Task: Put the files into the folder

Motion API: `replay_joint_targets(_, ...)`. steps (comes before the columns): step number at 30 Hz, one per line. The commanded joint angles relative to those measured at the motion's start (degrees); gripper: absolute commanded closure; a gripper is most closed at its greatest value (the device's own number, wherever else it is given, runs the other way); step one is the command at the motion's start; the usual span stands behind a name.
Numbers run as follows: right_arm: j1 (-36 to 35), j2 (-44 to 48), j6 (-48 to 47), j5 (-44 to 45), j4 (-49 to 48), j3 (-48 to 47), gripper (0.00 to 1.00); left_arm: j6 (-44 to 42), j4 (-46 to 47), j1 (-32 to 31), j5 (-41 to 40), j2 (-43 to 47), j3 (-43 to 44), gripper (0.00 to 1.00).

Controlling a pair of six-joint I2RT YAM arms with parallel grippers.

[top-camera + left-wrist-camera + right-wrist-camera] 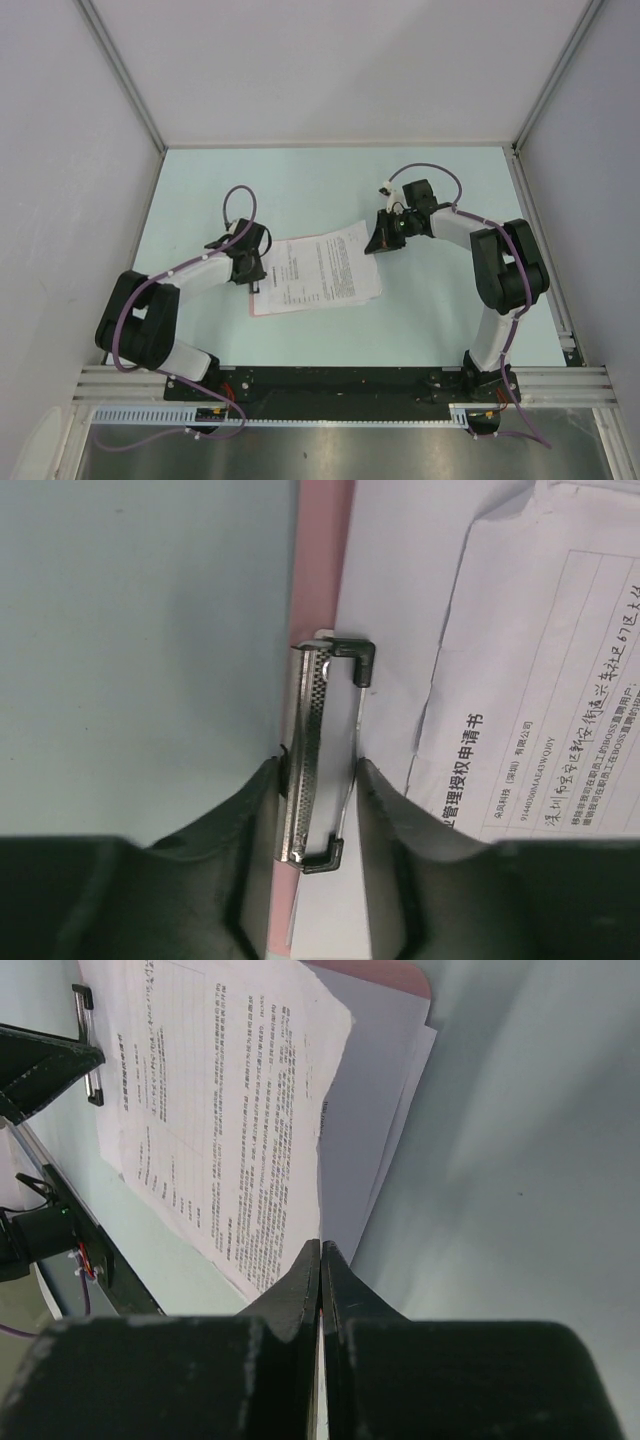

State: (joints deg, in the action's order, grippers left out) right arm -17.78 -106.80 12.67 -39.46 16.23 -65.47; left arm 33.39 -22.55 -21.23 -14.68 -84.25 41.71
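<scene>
The files (320, 270) are white printed sheets lying fanned on the pink folder (262, 312) at the middle of the table. My left gripper (318, 770) straddles the folder's metal clip (310, 750) at its left short edge. One finger presses the clip's plate and the other its wire lever, which stands over the sheets' (520, 680) edge. My right gripper (320, 1245) is at the sheets' far right corner, shut, with a white sliver of the top sheet (230, 1110) pinched between its fingers. A pink folder corner (385, 972) shows beyond the papers.
White enclosure walls with metal rails (130, 90) stand on the left, back and right of the pale table (300, 180). Both arm bases sit on the black rail (330, 385) at the near edge, and purple cables loop over each arm.
</scene>
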Motion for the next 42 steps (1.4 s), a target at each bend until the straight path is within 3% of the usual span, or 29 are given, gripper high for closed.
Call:
replay_joint_targets(1,-0.1,2.1,0.8,-1.1,-2.8,-0.2,1.0,-0.7,1.1,-0.3,2.2,-2.5,-1.7,0.73)
replay_joint_targets(2,-0.1,2.0,0.8,-1.2,-3.0,-0.2,1.0,-1.2,0.9,-0.4,2.3,-2.5,-1.7,0.76)
replay_joint_targets(3,-0.1,1.7,1.0,-1.3,-3.0,-0.2,1.0,-1.4,0.9,-0.4,2.3,-2.5,-1.4,0.87)
replay_joint_targets(6,-0.1,1.2,1.1,-1.3,-3.0,-0.2,1.0,-2.3,1.4,-0.3,3.6,-2.3,-1.0,1.0)
replay_joint_targets(21,-1.6,-0.2,4.0,-1.4,-2.6,0.0,1.0,0.7,8.0,0.1,12.1,3.0,-6.1,1.0)
replay_joint_targets(42,-1.5,-1.8,5.9,0.3,-5.9,2.6,1.0,1.9,11.3,1.4,12.9,6.2,-9.7,1.0)
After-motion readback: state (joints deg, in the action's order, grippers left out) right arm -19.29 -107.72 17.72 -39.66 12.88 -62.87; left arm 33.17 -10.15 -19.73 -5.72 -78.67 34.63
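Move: The left gripper already straddles the folder's metal clip: its middle is right under the hand point, about 1 cm down. From the left hand the folder's middle lies some 13 cm right and 3 cm ahead, the top file's roughly 17 cm right and 3 cm ahead. From the right hand, which still pinches the file's right edge, the clip is about 30 cm left, 8 cm back and 5 cm below. Close the left gripper on the clip, easing about 1 cm forward, then carry the clip some 2 cm right towards the file, fingertips swinging right and slightly forward through roughly 15 degrees. Keep the right fingers shut on the file's edge; drift that hand left about 1 cm towards the clip, then ease it back and down 1 to 2 cm. ##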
